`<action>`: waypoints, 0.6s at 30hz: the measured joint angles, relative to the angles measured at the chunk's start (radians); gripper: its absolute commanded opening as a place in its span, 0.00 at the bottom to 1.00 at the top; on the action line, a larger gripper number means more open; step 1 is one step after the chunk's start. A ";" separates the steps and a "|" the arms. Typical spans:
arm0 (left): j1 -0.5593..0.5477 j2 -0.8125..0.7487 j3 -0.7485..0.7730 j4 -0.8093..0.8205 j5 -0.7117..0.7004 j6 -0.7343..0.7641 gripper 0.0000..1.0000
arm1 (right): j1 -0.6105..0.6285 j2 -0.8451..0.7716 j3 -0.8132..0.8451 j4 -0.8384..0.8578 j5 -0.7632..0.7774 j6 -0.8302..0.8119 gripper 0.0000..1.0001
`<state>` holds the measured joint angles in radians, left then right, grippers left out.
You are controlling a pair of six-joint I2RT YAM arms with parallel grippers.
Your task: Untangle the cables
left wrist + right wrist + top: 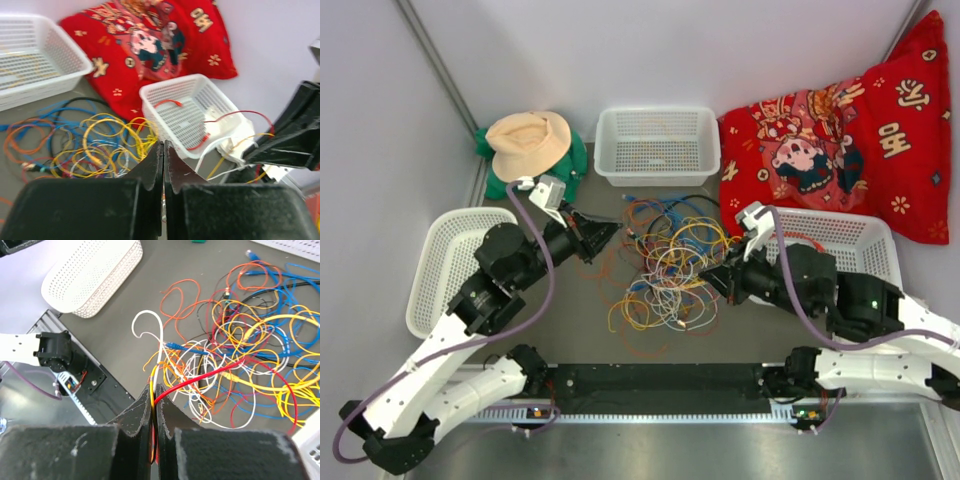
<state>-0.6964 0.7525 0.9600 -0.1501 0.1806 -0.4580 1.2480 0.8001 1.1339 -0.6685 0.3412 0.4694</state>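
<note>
The cables (665, 260) lie as a loose tangle of yellow, orange, blue, white, red and black cords in the middle of the table. They also show in the left wrist view (95, 145) and the right wrist view (250, 345). My right gripper (716, 278) sits at the tangle's right edge. In its wrist view the right gripper (154, 390) is shut on a red cable (210, 377) and a yellow strand, with a white cable (150, 322) rising beside them. My left gripper (610, 235) is shut at the tangle's upper left, and nothing shows clearly between the fingers (163, 146).
A white basket (657, 145) stands at the back centre and another basket (450, 265) at the left. A third basket (845, 235) at the right holds a red cable (167, 102). A red cushion (850, 130) lies at the back right, and a tan hat (528, 143) at the back left.
</note>
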 measured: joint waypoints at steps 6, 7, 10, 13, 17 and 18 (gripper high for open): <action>0.000 -0.003 0.008 -0.055 -0.045 0.016 0.99 | 0.000 -0.033 -0.002 -0.013 0.024 0.000 0.00; 0.000 0.004 0.009 -0.053 -0.026 0.010 0.99 | 0.000 -0.032 -0.002 -0.012 0.024 0.000 0.00; 0.000 0.045 0.006 -0.029 0.083 -0.018 0.99 | 0.000 -0.018 -0.002 -0.011 0.020 0.000 0.00; -0.005 0.077 -0.038 0.026 0.166 -0.036 0.99 | 0.000 0.004 -0.002 -0.009 0.006 -0.001 0.00; -0.008 0.089 -0.091 0.057 0.244 -0.045 0.99 | 0.000 0.034 -0.002 -0.009 -0.005 -0.004 0.00; -0.011 0.096 -0.094 0.069 0.259 -0.045 0.99 | 0.000 0.037 -0.002 -0.009 -0.007 -0.005 0.00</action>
<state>-0.7071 0.8486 0.8661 -0.0807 0.4400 -0.5030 1.2480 0.8371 1.1320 -0.6773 0.3344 0.4648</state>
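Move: The strands held in the right gripper run down to the tangle just off its fingertips; from the left hand that stretch lies about 11 cm to the right, 6 cm back and 9 cm lower. The main cable tangle on the table is some 9 cm ahead of the left hand, 11 cm right and 33 cm below. From the right hand, the held stretch is about 1 cm ahead, 2 cm left and 3 cm down, the tangle roughly 15 cm ahead, 2 cm left and 27 cm down. The white, yellow and red strands stay pinched in the shut right gripper, which keeps nearly in place, sinking only about a centimetre by the end. Towards them comes the empty left hand: after a tiny shift left and forward it swings open from shut to full, sinks about 5 cm while going some 4 cm right and a little back, and turns about 15 degrees clockwise, without visibly touching the strands. ##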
